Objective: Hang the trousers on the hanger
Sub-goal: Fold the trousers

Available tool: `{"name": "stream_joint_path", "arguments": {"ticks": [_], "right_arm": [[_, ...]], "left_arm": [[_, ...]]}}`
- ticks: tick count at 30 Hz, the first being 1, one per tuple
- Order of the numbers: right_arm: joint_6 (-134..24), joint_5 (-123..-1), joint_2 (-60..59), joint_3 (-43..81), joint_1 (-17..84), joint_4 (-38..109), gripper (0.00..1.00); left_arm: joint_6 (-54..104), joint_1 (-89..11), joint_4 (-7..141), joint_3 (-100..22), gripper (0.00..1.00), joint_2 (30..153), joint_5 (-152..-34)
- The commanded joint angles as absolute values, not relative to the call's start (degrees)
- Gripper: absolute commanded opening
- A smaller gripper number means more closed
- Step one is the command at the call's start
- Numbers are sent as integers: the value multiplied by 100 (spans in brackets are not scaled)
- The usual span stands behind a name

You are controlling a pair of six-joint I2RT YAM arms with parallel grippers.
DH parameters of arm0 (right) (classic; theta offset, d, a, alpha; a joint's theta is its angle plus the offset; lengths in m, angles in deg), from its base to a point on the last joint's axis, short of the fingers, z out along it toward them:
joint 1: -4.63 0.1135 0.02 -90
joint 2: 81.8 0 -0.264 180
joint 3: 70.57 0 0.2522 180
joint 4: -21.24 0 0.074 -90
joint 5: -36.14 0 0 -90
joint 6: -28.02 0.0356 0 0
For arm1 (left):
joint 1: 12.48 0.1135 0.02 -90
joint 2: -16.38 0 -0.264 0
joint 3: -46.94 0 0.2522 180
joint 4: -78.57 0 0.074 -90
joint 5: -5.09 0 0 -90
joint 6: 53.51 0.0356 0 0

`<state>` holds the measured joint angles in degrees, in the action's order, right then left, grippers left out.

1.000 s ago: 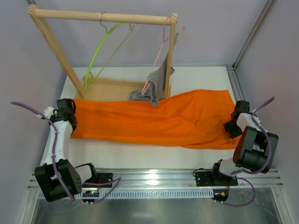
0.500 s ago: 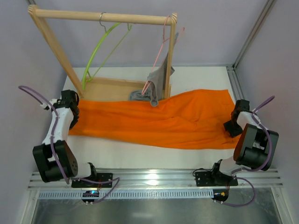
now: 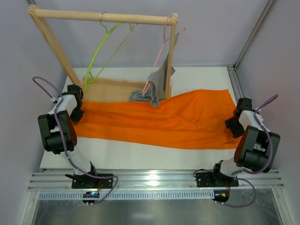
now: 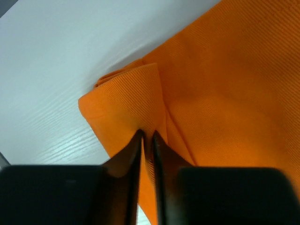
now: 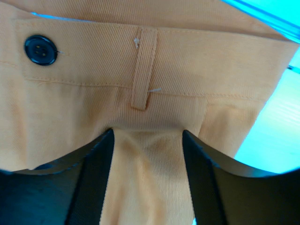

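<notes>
The orange trousers (image 3: pixel 154 122) lie spread across the white table, waistband at the right, leg ends at the left. The lime-green hanger (image 3: pixel 100 50) hangs empty from the wooden rail at the back left. My left gripper (image 3: pixel 75 110) is shut on a folded corner of the leg end, seen in the left wrist view (image 4: pixel 146 133) over the cloth (image 4: pixel 225 70). My right gripper (image 3: pixel 233 124) sits at the waistband; in the right wrist view (image 5: pixel 146 132) its fingers are open over a bunched ridge of cloth below a belt loop (image 5: pixel 143 70) and a black button (image 5: pixel 41 49).
A wooden rack (image 3: pixel 103 17) with a tray base (image 3: pixel 110 89) stands at the back. A pink hanger (image 3: pixel 161 47) on it carries a grey garment (image 3: pixel 157 82) that rests on the trousers' far edge. Walls close in on both sides.
My left gripper has moved away from the near edge toward the rack's base, coming down at the leg end. The right gripper and the waistband have stayed put.
</notes>
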<state>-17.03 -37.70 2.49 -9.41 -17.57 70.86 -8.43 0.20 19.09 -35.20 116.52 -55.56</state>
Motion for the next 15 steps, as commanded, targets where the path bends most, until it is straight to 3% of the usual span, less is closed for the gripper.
{"name": "stream_joint_path", "arguments": {"ticks": [1,4,6,7,8,15], "right_arm": [[-1513,-3392,-321,-583,-1778,7602,65],[-1522,-3163,-629,-653,-1839,7771,65],[-1600,-3189,-796,-907,-1962,7702,64],[-1653,-3198,-840,-1065,-2006,7614,63],[-1706,-3198,-876,-1136,-2076,7578,62],[-2172,-3356,-1043,-1541,-3139,7271,56]], "left_arm": [[-965,61,2358,-3381,23,11500,-5598],[-1044,61,2499,-3152,46,11245,-5748],[-1105,70,2543,-3064,52,10903,-5853],[-1114,70,2543,-3002,65,10797,-5880],[-1132,70,2517,-2993,68,10570,-5880],[-991,123,2367,-2765,70,9585,-5863]]}}
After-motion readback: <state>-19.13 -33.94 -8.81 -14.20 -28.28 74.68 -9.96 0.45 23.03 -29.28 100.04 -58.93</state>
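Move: At the left end of the trousers, the left hand still pinches the leg end. The near hem corner is about 5 cm back and 4 cm left of it, and the rack's left post foot roughly 13 cm ahead and 3 cm right. For the right hand, just above the waistband, the near waistband corner is some 8 cm back, 5 cm right and 2 cm down. The button is about 6 cm ahead and 3 cm right, the far waistband corner some 17 cm straight ahead. Opening wide, the left fingers let go of the leg end. The hand then lifts about 6 cm almost straight up, its fingertips tipping forward. Meanwhile the right hand, its fingers staying open, rises some 4 cm, swings back and to the right towards the near waistband corner, and starts to sink again, turning slightly clockwise. ##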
